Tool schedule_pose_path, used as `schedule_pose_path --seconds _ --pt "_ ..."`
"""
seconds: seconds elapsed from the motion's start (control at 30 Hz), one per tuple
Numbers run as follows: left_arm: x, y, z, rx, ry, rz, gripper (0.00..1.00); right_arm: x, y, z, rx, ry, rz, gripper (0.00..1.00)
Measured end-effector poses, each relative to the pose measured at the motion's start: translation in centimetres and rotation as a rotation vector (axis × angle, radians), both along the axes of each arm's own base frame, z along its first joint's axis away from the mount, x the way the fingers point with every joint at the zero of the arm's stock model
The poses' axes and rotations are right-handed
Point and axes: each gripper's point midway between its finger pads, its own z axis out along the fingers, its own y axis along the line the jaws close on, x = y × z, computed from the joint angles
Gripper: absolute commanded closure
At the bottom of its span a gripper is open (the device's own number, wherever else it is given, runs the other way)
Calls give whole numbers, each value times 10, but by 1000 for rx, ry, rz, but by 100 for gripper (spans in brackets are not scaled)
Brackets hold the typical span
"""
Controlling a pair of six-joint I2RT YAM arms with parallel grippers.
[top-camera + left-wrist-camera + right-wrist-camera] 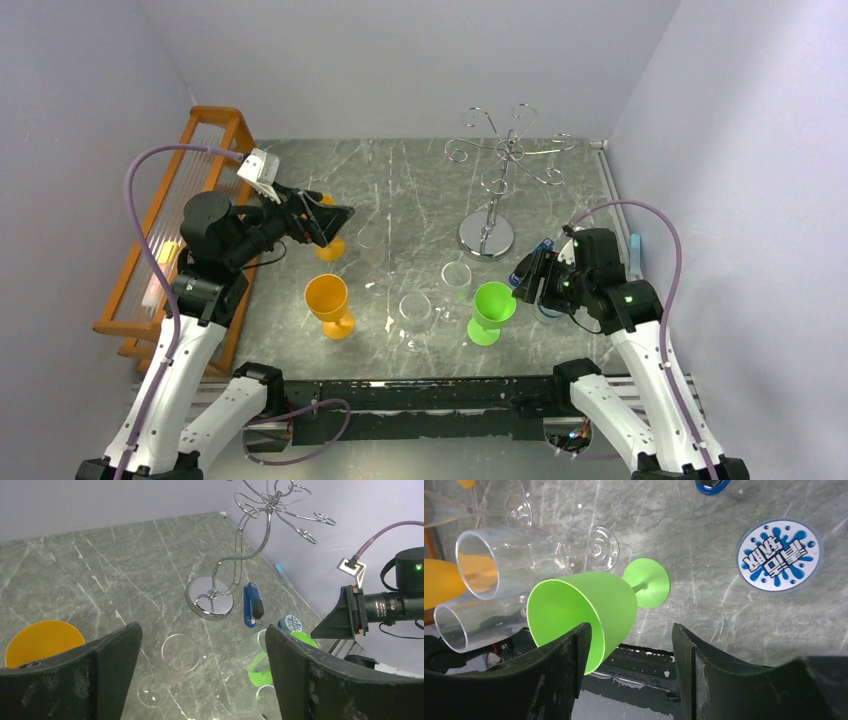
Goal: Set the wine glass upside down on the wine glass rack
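Observation:
A green wine glass [492, 308] stands upright near the front right of the table. My right gripper [522, 283] is at its bowl. In the right wrist view, the green glass [589, 605] has its rim wall just inside the left finger [559, 675]. The right gripper [631, 645] is open, with a gap to the other finger. The chrome wine glass rack [500, 170] stands at the back right, its arms bare. My left gripper [335, 222] hangs wide open over the table's left part. In its own view the left gripper [202, 645] holds nothing.
Three clear glasses [457, 277] [415, 312] and an orange glass [328, 300] stand mid-table; another orange one [330, 247] sits under the left gripper. An orange wooden rack [170, 230] lines the left edge. A blue stapler [252, 605] and a round coaster [779, 555] lie right.

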Motion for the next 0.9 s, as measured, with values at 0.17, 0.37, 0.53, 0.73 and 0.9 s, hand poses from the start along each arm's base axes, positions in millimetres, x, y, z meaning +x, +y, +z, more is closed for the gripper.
schedule_pose_path --seconds 0.17,0.37,0.53,0.73,0.9 --pt "5 -1 -5 -8 30 3 3 2 7 -3 29 1 30 40" --pt "12 -3 -14 -7 69 4 3 3 15 -10 41 17 60 52" --pt "20 -4 -29 8 122 15 4 -2 29 -23 19 69 110 75" --pt "27 -1 -49 31 199 44 5 -8 46 -34 -97 100 148 100" --pt "28 1 -63 55 253 58 4 5 34 -15 -174 55 79 100"
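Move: The green wine glass stands about 7 cm to the right hand's left and 2 cm nearer the base, its middle some 10 cm below. The blue-lidded tin is about 7 cm to this hand's right and 2 cm ahead; the nearest clear glass is some 14 cm left, 3 cm ahead. From the left hand, the far clear glass lies roughly 8 cm ahead, 4 cm right and 28 cm below, the green glass 26 cm right and 10 cm back. Leftward and down, the right hand goes about 5 cm to the green glass's rim, its part-open fingers closing to pinch the right-hand wall, one finger inside the cup; then it turns up, forward and slightly back to the right, keeping the pinch. The left hand, still open, sinks some 6 cm while edging forward towards the far clear glass, tipping down about 15 degrees. ##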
